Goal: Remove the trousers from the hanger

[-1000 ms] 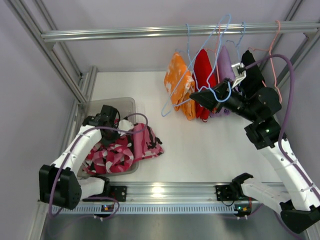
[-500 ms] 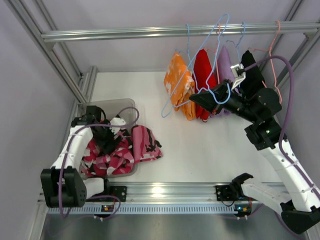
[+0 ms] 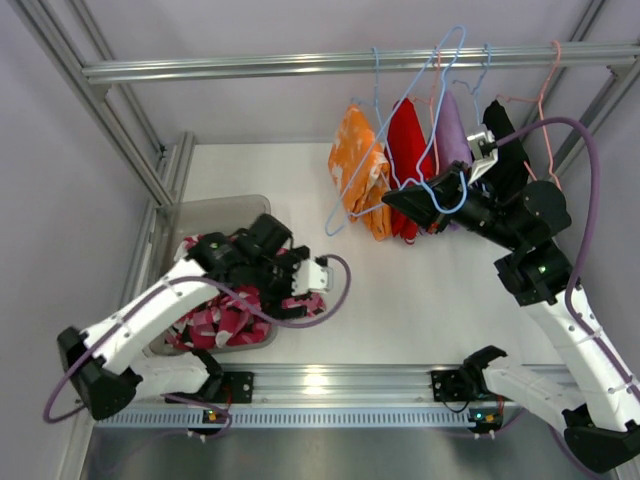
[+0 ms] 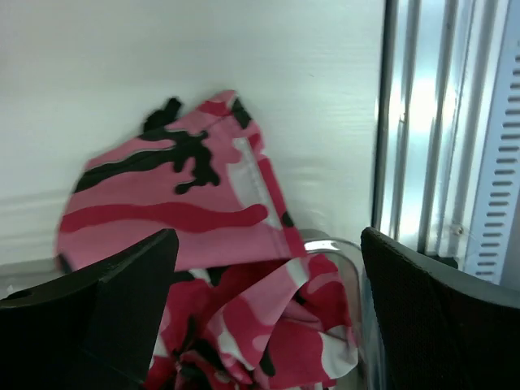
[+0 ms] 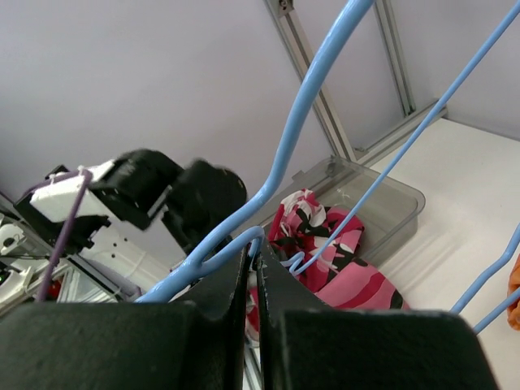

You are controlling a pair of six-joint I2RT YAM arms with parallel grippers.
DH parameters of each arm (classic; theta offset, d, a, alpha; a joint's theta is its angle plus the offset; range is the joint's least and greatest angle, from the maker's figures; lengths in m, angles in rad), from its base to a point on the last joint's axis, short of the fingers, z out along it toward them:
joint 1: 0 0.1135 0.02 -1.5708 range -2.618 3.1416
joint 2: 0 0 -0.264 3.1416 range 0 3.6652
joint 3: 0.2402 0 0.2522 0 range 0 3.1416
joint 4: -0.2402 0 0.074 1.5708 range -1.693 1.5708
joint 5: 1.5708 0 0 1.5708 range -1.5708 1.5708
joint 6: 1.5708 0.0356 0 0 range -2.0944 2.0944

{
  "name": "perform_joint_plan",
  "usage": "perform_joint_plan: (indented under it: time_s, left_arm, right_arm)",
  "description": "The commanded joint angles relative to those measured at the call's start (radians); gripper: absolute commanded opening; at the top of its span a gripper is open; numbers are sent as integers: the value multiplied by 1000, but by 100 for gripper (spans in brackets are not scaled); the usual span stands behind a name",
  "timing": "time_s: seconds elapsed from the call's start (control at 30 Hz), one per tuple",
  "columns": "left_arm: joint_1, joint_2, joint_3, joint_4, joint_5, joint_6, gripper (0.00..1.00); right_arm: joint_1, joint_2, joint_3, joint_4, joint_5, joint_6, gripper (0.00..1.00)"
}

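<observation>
The pink-white-black camouflage trousers [image 3: 213, 322] lie heaped in the clear bin [image 3: 215, 208], one leg draped over its right rim onto the table. They also show in the left wrist view [image 4: 179, 211] and the right wrist view [image 5: 349, 268]. My left gripper [image 3: 305, 280] is open and empty just above that draped leg [image 4: 266, 240]. My right gripper [image 3: 393, 198] is shut on a bare blue hanger [image 5: 299, 114], held up near the rail [image 5: 253, 252]. The orange trousers with white blotches [image 3: 358, 170] hang from a hanger on the rail.
A metal rail [image 3: 300, 64] crosses the back. Red [image 3: 405, 150], purple [image 3: 450, 135] and black [image 3: 505, 150] garments hang beside the orange trousers. The bin's rim [image 4: 341, 252] is close under my left fingers. The frame's front rail [image 3: 340, 385] runs along the near edge.
My left arm has swung from the bin's left side across to its right rim, over the draped camouflage leg. My right gripper with the blue hanger has barely moved.
</observation>
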Motion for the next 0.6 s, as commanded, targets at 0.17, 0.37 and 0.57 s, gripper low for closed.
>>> perform_joint_plan:
  time_s: [0.17,0.37,0.57]
  left_arm:
    - [-270,249,-80,139,-370,-185,99]
    - [-289,372,-135,282,-562,-199,99]
    - [-304,496,-219,386,-652,-180,99]
  right_arm:
    - [14,-7,27,3,-20,-25,0]
    - [14,-4,30,-2,-21,-34,0]
    - [14,2,36,-9,-21,-40,0]
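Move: The right end of the camouflage trousers, a leg lying on the table past the box rim, is some 5 cm ahead of the left hand, neither left nor right of it, and about 17 cm below. At that same level, their bunched part lies about 17 cm to the hand's left and 3 cm ahead; the box's middle is some 20 cm left and 8 cm ahead. The right hand, with the blue hanger, has the leg end about 16 cm left, 2 cm ahead and 43 cm below. The left hand sinks about 15 cm onto the loose leg end lying outside the box, easing back a couple of centimetres at first and then coming forward some 5 cm as it goes on down. Its fingers, wide open throughout, swing from slanting down to the right to pointing straight down, a turn of some 30 degrees, so that they come close above the leg, one finger over the cloth and the other by its rear edge; no touch can be seen yet. ##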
